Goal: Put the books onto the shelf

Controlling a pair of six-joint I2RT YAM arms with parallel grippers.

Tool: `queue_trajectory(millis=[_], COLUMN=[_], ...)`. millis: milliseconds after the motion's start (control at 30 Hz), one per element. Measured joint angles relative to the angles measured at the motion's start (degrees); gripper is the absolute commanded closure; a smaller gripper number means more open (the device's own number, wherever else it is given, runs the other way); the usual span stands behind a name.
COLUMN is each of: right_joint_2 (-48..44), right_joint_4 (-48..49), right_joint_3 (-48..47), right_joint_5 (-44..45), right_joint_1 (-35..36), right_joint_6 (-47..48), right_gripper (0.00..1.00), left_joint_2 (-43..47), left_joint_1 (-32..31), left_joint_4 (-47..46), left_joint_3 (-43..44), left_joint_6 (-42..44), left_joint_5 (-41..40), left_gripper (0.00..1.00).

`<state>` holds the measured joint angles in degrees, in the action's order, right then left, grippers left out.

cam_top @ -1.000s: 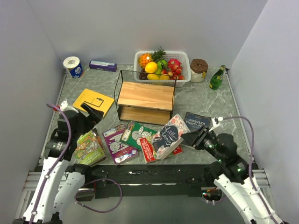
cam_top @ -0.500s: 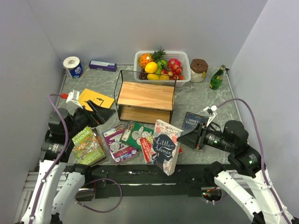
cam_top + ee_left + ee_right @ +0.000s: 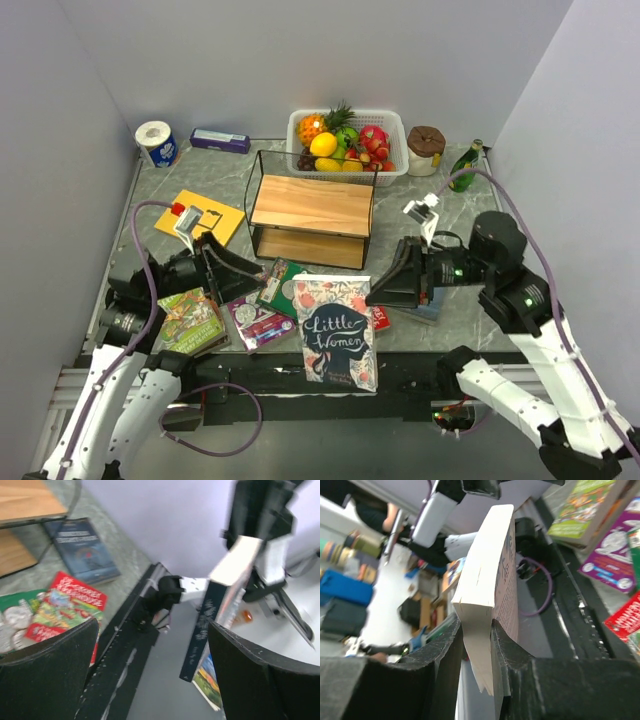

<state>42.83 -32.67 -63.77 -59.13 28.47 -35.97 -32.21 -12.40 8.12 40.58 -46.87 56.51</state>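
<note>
My right gripper [image 3: 388,288] is shut on the "Little Women" book [image 3: 337,334], which hangs upright in the air over the table's front edge; in the right wrist view its page block [image 3: 487,590] is pinched between the fingers [image 3: 445,670]. My left gripper [image 3: 243,272] stands open and holds nothing, above the pile of books, its jaws wide apart to the left of the held book. Flat on the table lie a yellow book [image 3: 205,214], a green Treehouse book [image 3: 190,320], a purple book [image 3: 256,322], a green book [image 3: 283,283], a red book [image 3: 70,594] and a dark blue book [image 3: 80,547]. The shelf [image 3: 312,205] stands behind them with bare boards.
A white fruit basket [image 3: 392,160] sits behind the shelf. Right of it are a brown-lidded jar [image 3: 426,148] and a green bottle [image 3: 463,168]. A paper roll [image 3: 156,143] and a slim purple box [image 3: 220,140] lie at the back left. Walls close in both sides.
My right gripper has lifted the "Little Women" book off the pile, turned it upright and swung it left toward the front edge. My left arm moved right, over the books.
</note>
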Motion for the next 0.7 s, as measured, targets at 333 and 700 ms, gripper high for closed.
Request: queue_trajectory(millis=[333,700], right_joint_2=[10.4,19.6], right_joint_4=[5.6,6.2], right_joint_3=[-0.4,-9.0], right_joint_5=[-5.6,-6.8], right_joint_1=[4.5,8.1], right_joint_6=[-1.8,0.0], right_gripper=[1.00,1.00], left_joint_2=[0.2,-4.1], left_joint_1=[-2.7,-8.1], left_joint_4=[-9.9,-8.1], left_joint_3=[0.0,0.2], left_joint_6=[-2.3,2.7], left_joint_5=[5.7,5.0], left_gripper=[0.04,0.03])
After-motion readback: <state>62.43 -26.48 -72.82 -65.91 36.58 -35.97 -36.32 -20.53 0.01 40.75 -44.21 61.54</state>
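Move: The right hand already holds Little Women, its middle about 5 cm left, 5 cm back and 4 cm below; the left gripper's open fingers wait some 18 cm left and 1 cm ahead. The red Treehouse book lies on the table roughly 8 cm ahead, 1 cm right and 27 cm below the right hand. From the left hand, Little Women is about 5 cm back, 13 cm right and 3 cm below, the shelf some 18 cm ahead, 8 cm right and 20 cm below. The right hand carries Little Women about 5 cm left towards the left hand, whose open fingers edge back and right. ##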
